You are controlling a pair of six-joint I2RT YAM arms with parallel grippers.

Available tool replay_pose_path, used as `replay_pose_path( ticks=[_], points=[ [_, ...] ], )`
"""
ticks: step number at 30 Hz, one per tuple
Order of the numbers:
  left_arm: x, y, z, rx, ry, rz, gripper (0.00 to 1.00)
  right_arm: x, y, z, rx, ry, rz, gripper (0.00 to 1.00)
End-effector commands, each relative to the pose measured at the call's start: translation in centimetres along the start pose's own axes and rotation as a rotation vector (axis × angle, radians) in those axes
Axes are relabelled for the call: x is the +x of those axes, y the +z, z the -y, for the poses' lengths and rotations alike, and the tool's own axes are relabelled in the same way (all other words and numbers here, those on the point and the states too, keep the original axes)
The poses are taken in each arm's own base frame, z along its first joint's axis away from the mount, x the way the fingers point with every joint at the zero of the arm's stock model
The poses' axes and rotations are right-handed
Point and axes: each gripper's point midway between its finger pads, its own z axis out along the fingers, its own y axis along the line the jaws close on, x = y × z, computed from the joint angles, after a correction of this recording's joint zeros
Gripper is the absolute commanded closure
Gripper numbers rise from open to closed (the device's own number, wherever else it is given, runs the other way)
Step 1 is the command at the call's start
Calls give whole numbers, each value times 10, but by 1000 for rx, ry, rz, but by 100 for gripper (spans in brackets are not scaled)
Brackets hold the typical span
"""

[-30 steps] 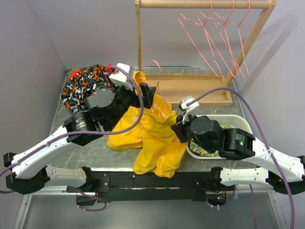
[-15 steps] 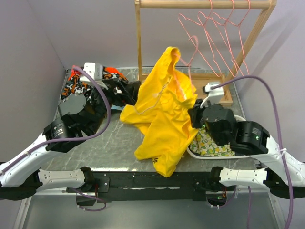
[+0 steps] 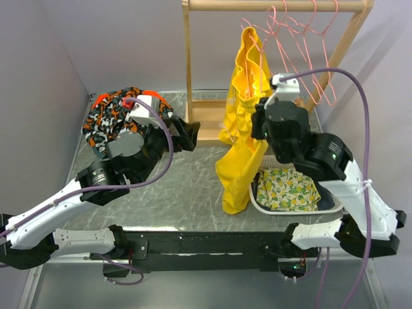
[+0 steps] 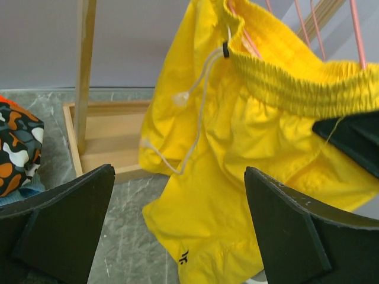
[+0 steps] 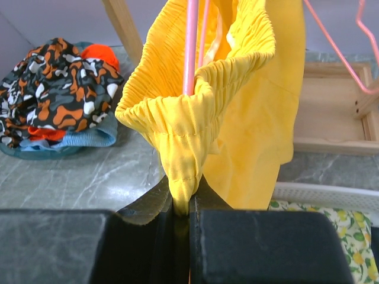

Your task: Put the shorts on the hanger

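The yellow shorts hang upright in front of the wooden rack, their hem near the table. My right gripper is shut on a fold of the elastic waistband and holds it up. The pink wire hanger runs down inside the waistband opening, just above the jaws. My left gripper is open and empty, left of the shorts and apart from them. In the left wrist view the shorts with the pale drawstring hang ahead, between the spread fingers.
The wooden rack stands at the back with several spare pink hangers on its rod. A white basket holding a lemon-print cloth sits right of the shorts. A black, orange and white garment lies at the back left.
My right gripper has lifted the shorts off the table, up and back toward the rack rod. My left gripper has drawn back to the left, away from the shorts.
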Motion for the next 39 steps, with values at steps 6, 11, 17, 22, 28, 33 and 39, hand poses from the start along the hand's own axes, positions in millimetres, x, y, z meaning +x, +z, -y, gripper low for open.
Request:
replay_pose_path(
  ticks=[6, 11, 17, 22, 28, 33, 39],
  points=[
    [32, 0, 2, 43, -30, -47, 3, -63, 30, -28, -45, 48, 115, 100],
    [54, 0, -4, 41, -30, -81, 4, -71, 48, -39, -58, 33, 104, 100],
    [51, -5, -12, 27, -38, -56, 4, -76, 68, -50, -63, 24, 105, 100],
    [48, -8, -17, 10, -30, -48, 3, -70, 92, -58, -60, -2, 75, 100],
    [47, -11, -21, 3, -31, -46, 4, -69, 120, -64, -72, -4, 62, 100],
    [46, -12, -23, -5, -28, -44, 3, -70, 140, -70, -82, -12, 78, 100],
    [50, -12, -26, -17, -25, -52, 4, -65, 162, -77, -98, -19, 66, 100]
  ],
)
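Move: The right hand holds the shorts' near waistband corner with the hanger inside; the bare left stretch of the rack's rod lies about 28 cm ahead of it, 9 cm left and some 14 cm above. The rack's left post top stands about 7 cm left of that stretch. The empty hangers hang roughly 28 cm ahead and 15 cm right of the hand. From the left hand the same stretch is about 30 cm ahead, 5 cm right, 13 cm up. Still pinching the waistband, the right hand goes some 15 cm forward and left towards the rod; left sinks. ##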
